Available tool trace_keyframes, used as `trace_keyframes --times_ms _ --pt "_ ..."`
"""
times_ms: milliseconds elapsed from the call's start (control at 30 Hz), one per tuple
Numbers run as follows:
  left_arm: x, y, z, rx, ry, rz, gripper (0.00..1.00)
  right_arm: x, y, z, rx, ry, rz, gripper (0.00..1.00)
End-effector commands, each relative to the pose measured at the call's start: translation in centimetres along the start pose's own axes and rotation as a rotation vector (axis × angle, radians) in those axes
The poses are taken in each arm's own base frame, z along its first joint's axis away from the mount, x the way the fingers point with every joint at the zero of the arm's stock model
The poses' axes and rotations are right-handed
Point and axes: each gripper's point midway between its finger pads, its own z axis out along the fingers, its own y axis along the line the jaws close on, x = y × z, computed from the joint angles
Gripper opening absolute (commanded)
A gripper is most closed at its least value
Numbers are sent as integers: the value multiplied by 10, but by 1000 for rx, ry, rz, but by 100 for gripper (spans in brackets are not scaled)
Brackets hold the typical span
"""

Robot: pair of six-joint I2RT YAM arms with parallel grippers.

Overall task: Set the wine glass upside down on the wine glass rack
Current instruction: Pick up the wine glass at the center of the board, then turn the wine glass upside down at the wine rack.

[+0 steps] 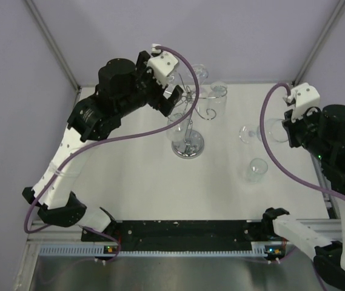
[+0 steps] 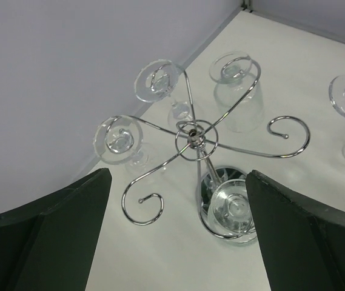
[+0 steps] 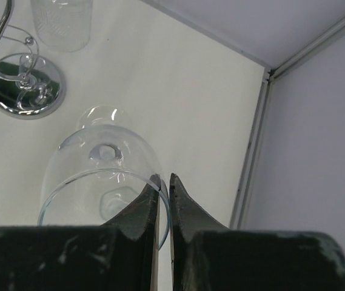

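Note:
The chrome wine glass rack [image 1: 188,143] stands at the table's centre back, with several glasses hanging upside down from its scroll arms [image 2: 190,132]. My left gripper [image 1: 171,100] hovers over the rack, open wide. Between its fingers [image 2: 293,236] there are the table, the rack's stem and base, and one hung glass [image 2: 230,207] below. To the right, a clear wine glass [image 1: 262,131] is held sideways in the air. My right gripper [image 3: 164,182] is shut on the rim of that wine glass [image 3: 99,173], one finger inside the bowl and one outside.
Another clear glass [image 1: 256,170] stands on the table in front of the held one. The rack's mirrored base [image 3: 25,85] lies to the left in the right wrist view. The back wall and corner posts [image 1: 318,45] close in behind; the right table edge [image 3: 251,163] is near.

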Motion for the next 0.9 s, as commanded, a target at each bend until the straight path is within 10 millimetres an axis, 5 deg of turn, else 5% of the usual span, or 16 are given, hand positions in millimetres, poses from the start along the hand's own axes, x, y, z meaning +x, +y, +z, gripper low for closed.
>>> trace_keyframes --times_ms 0,200,400,600,867 --pt "-35 -13 -5 81 -152 -76 99 -34 -25 -44 105 -177 11 0" --pt "-38 -31 9 176 -148 -130 99 -63 -38 -69 149 -292 15 0" --pt "-41 -43 15 236 -155 -181 99 -119 -43 -86 123 -456 44 0" --pt "-49 -60 17 323 -178 -269 99 -166 -26 -89 -15 -610 90 0" --pt "-60 -69 25 378 -219 -339 96 -190 -3 -82 -168 -668 117 0"
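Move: The right hand already holds the wine glass by its rim; the left hand's open fingers, where it is being taken, are about 35 cm left, 9 cm ahead and 8 cm higher. The rack's hub is 27 cm left and 12 ahead of the right hand. From the left hand the glass lies about 30 cm right, 4 back and 17 lower; the hub is 8 cm right, 5 ahead and 15 below, the empty hook 14 right, 2 back. Upward goes the right hand, some 15 cm, easing back about 4 cm and then coming forward again while swinging about 6 cm left towards the left hand; it tips up about 20 degrees and rolls a little, its grip on the rim kept. To meet the glass, the left hand shifts about 7 cm right and slightly back over the rack, turning clockwise and tipping down, fingers still wide open. ##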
